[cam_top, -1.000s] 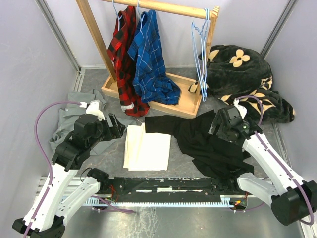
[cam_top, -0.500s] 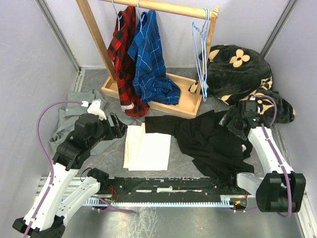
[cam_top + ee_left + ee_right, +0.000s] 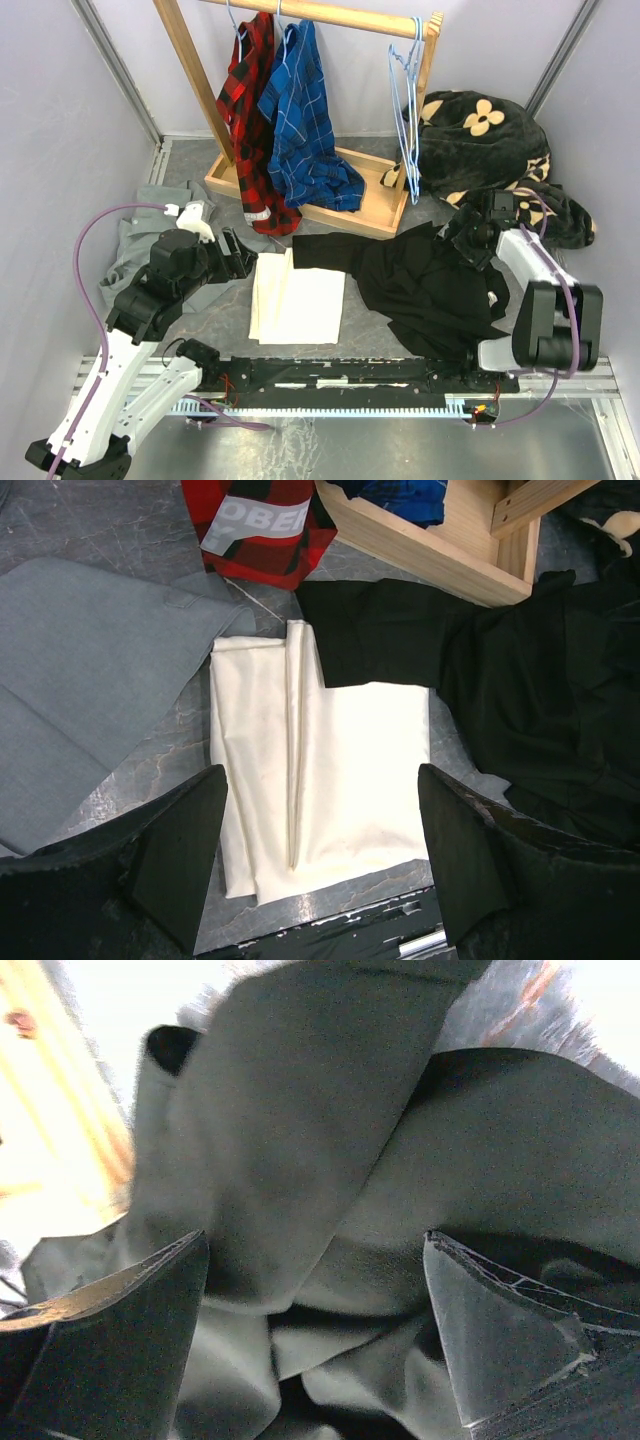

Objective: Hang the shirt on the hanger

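Observation:
The black shirt (image 3: 415, 285) lies crumpled on the table right of centre, one sleeve stretched left toward the rack. My right gripper (image 3: 462, 236) hovers open at the shirt's far right edge; in the right wrist view its fingers straddle dark folds of the shirt (image 3: 300, 1140) without touching, gripper (image 3: 315, 1250). My left gripper (image 3: 236, 256) is open and empty above the table's left side; in its wrist view the gripper (image 3: 320, 800) frames a cream cloth, with the shirt (image 3: 530, 690) at right. Several light-blue hangers (image 3: 405, 110) hang at the rack's right end.
A folded cream cloth (image 3: 297, 297) lies at centre and a grey shirt (image 3: 150, 235) at left. The wooden rack (image 3: 310, 205) holds a red plaid shirt (image 3: 250, 110) and a blue plaid shirt (image 3: 305, 110). A black flowered blanket (image 3: 480, 140) is heaped at back right.
My right arm has turned and come lower at the shirt's far right edge beside the blanket, jaws still open. The left arm has hardly moved.

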You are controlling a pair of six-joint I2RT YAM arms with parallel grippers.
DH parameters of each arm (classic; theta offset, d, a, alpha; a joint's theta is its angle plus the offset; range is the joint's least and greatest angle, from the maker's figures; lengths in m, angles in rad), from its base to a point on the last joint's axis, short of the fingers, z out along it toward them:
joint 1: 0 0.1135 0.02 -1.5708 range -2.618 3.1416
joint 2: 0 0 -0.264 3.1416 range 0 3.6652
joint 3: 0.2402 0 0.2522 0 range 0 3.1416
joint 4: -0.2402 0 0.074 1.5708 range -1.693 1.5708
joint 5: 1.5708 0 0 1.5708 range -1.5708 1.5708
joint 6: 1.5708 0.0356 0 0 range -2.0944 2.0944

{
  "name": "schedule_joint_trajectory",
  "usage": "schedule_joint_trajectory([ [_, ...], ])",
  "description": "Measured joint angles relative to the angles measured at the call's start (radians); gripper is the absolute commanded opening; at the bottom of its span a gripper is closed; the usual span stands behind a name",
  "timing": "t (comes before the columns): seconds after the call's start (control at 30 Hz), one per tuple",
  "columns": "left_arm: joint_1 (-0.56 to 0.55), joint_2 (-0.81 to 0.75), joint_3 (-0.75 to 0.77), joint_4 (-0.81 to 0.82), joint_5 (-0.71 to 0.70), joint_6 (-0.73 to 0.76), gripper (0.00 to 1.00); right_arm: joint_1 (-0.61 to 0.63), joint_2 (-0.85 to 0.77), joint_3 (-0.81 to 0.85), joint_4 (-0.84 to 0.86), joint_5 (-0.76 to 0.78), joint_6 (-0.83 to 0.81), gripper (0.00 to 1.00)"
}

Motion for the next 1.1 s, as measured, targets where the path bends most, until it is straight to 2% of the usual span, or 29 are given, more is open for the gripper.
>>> schedule_joint_trajectory([
  [0.1,0.000,-0.004,-0.001,0.002,0.000,0.000,0.83,0.000,0.106,0.003,0.006,-0.040,0.003,0.62],
  [0.23,0.000,-0.005,-0.002,0.006,0.002,0.000,0.83,0.000,0.080,-0.007,0.026,-0.057,0.010,0.22],
  [0.3,0.000,-0.005,-0.003,0.006,0.004,0.000,0.83,0.000,0.033,-0.008,0.026,-0.049,0.005,0.08],
  [0.37,0.000,-0.005,-0.004,0.006,0.010,0.000,0.83,0.000,-0.051,-0.010,0.023,-0.029,-0.001,0.00],
  [0.5,0.000,-0.009,-0.005,0.006,0.019,0.001,0.82,0.000,-0.266,0.024,-0.025,0.053,-0.031,0.00],
  [0.67,0.000,-0.012,-0.005,0.006,0.021,0.002,0.82,0.000,-0.405,0.218,-0.136,0.163,-0.100,0.00],
  [0.8,0.000,-0.013,-0.005,0.006,0.021,0.002,0.82,0.000,-0.438,0.406,-0.197,0.192,-0.164,0.00],
  [0.97,0.000,-0.013,-0.005,0.006,0.019,0.006,0.82,0.000,-0.395,0.678,-0.291,0.164,-0.240,0.00],
  [1.1,0.000,-0.013,-0.005,0.013,0.019,0.007,0.82,0.007,-0.397,0.723,-0.318,0.087,-0.254,0.00],
])
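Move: The right hand, open and slanting down, hovers over the upper right part of the black shirt; the fold it goes for lies about 3 cm below and 1 cm ahead. The rack base's right end is some 9 cm ahead and 16 cm left, and the blue hangers about 14 cm ahead, 17 left and 28 above. The flowered blanket lies about 19 cm ahead, 10 right, 2 below. From the left hand that fold is roughly 48 cm right, 10 ahead, 20 below. The right hand dips about 3 cm into the black shirt and shuts its wide-open fingers fully, pinching a fold of the cloth. Keeping that pinch, it hoists the fold fast and almost straight up, ending some 35 cm above its start and about 5 cm back towards the base, while the fingers tip up by roughly 45 degrees to point nearly level. ##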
